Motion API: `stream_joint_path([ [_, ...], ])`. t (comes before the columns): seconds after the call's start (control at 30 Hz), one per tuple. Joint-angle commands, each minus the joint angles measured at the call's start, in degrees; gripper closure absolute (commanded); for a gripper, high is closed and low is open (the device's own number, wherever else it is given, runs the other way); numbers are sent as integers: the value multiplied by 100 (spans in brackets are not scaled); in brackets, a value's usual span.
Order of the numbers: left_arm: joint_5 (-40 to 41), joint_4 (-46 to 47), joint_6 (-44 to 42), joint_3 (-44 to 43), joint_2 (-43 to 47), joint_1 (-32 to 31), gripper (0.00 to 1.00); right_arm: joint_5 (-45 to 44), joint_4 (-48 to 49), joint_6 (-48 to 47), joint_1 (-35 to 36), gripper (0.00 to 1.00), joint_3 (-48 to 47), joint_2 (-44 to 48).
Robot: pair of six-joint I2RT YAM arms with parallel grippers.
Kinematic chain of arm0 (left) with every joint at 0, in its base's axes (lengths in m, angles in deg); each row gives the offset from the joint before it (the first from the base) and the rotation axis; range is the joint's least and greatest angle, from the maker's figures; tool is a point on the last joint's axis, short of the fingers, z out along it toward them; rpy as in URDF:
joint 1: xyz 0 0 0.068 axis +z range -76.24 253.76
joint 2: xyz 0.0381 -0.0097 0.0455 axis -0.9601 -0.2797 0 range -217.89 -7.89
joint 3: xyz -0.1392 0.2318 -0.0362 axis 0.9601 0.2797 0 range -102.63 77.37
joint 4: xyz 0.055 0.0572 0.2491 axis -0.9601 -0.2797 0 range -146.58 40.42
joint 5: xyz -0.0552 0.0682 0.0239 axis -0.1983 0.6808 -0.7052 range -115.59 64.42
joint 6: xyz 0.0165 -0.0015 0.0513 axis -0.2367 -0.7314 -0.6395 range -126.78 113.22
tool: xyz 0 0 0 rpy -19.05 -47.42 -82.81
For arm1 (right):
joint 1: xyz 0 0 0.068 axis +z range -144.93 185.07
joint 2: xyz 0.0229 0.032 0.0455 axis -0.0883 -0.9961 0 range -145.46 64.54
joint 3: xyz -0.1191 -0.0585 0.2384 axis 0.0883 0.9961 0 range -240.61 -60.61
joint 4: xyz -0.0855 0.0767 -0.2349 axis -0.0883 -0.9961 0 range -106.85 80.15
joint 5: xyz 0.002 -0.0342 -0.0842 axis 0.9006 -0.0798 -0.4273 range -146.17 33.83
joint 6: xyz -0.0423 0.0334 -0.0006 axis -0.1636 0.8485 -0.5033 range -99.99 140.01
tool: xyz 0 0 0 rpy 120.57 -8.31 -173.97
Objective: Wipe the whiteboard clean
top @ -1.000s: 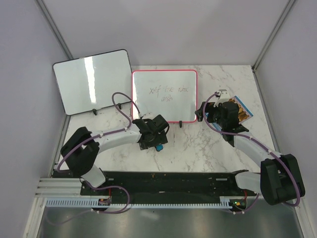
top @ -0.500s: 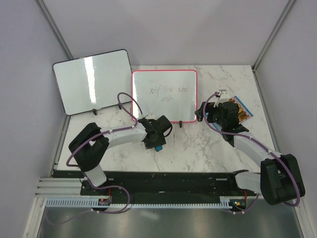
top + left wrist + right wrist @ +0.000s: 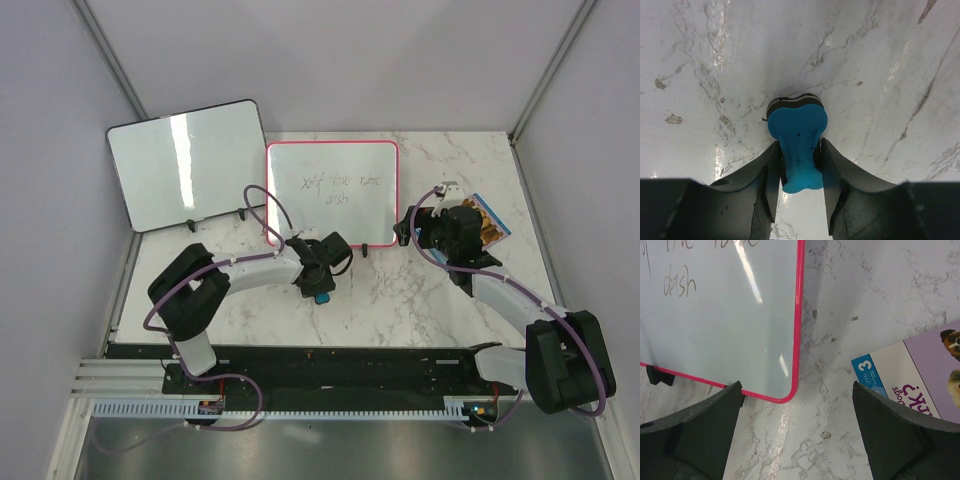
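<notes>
The whiteboard (image 3: 332, 190), pink-red framed, stands on small black feet at the back middle, with faint grey handwriting on it. In the right wrist view its lower right corner (image 3: 715, 315) shows the word "dish". A blue eraser (image 3: 320, 296) with a black felt base lies on the marble in front of the board. My left gripper (image 3: 318, 284) is down over it. In the left wrist view both fingers (image 3: 767, 170) press the narrow waist of the eraser (image 3: 797, 125). My right gripper (image 3: 412, 226) hovers open by the board's right corner, nothing between its jaws (image 3: 796, 387).
A black-framed white board (image 3: 185, 160) leans at the back left. A children's book (image 3: 488, 222) lies at the right, its corner (image 3: 920, 375) beside my right gripper. Grey walls close in the table on three sides.
My left gripper has slid a little to the right over the eraser and its jaws have closed in onto it. The right arm has not moved.
</notes>
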Motion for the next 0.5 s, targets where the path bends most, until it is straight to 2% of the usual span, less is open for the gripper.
stream_joint_path([
  [0.0, 238, 42, -72, -115, -173, -36, 58, 40, 182, 64, 12, 2, 37, 15],
  [0.03, 265, 33, -90, -115, -182, -36, 59, 31, 174, 73, 13, 2, 37, -3],
  [0.07, 274, 33, -90, -115, -182, -36, 67, 31, 182, 73, 21, 2, 28, -3],
  [0.1, 282, 24, -116, -115, -173, -36, 76, 31, 182, 82, 13, 2, 28, -12],
  [0.13, 291, -2, -116, -132, -164, -36, 93, 31, 182, 73, 4, 2, 19, -12],
  [0.17, 300, -20, -116, -124, -121, -36, 98, 40, 174, 82, 12, 2, 28, -20],
  [0.47, 511, -195, -247, -132, 134, -36, 98, 31, 191, 125, 4, 2, 11, -82],
])
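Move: The blue eraser already stands between my left hand's half-open fingers, its narrow waist at the fingertips and its middle about 1 cm below them. From there the pink-framed whiteboard's centre is about 20 cm ahead and 3 cm right; its left clip is some 8 cm ahead and 2 cm left, its right clip 8 cm ahead and 10 cm right. From my right hand the eraser lies about 12 cm back, 21 cm left and 11 cm below. I keep my left hand where it is, low over the table with its fingers pointing down and slightly forward, and close the fingers from nearly half open to almost shut, pinching the blue eraser from both sides at its waist. The hand shifts less than half a centimetre and barely turns; I don't lift yet. ##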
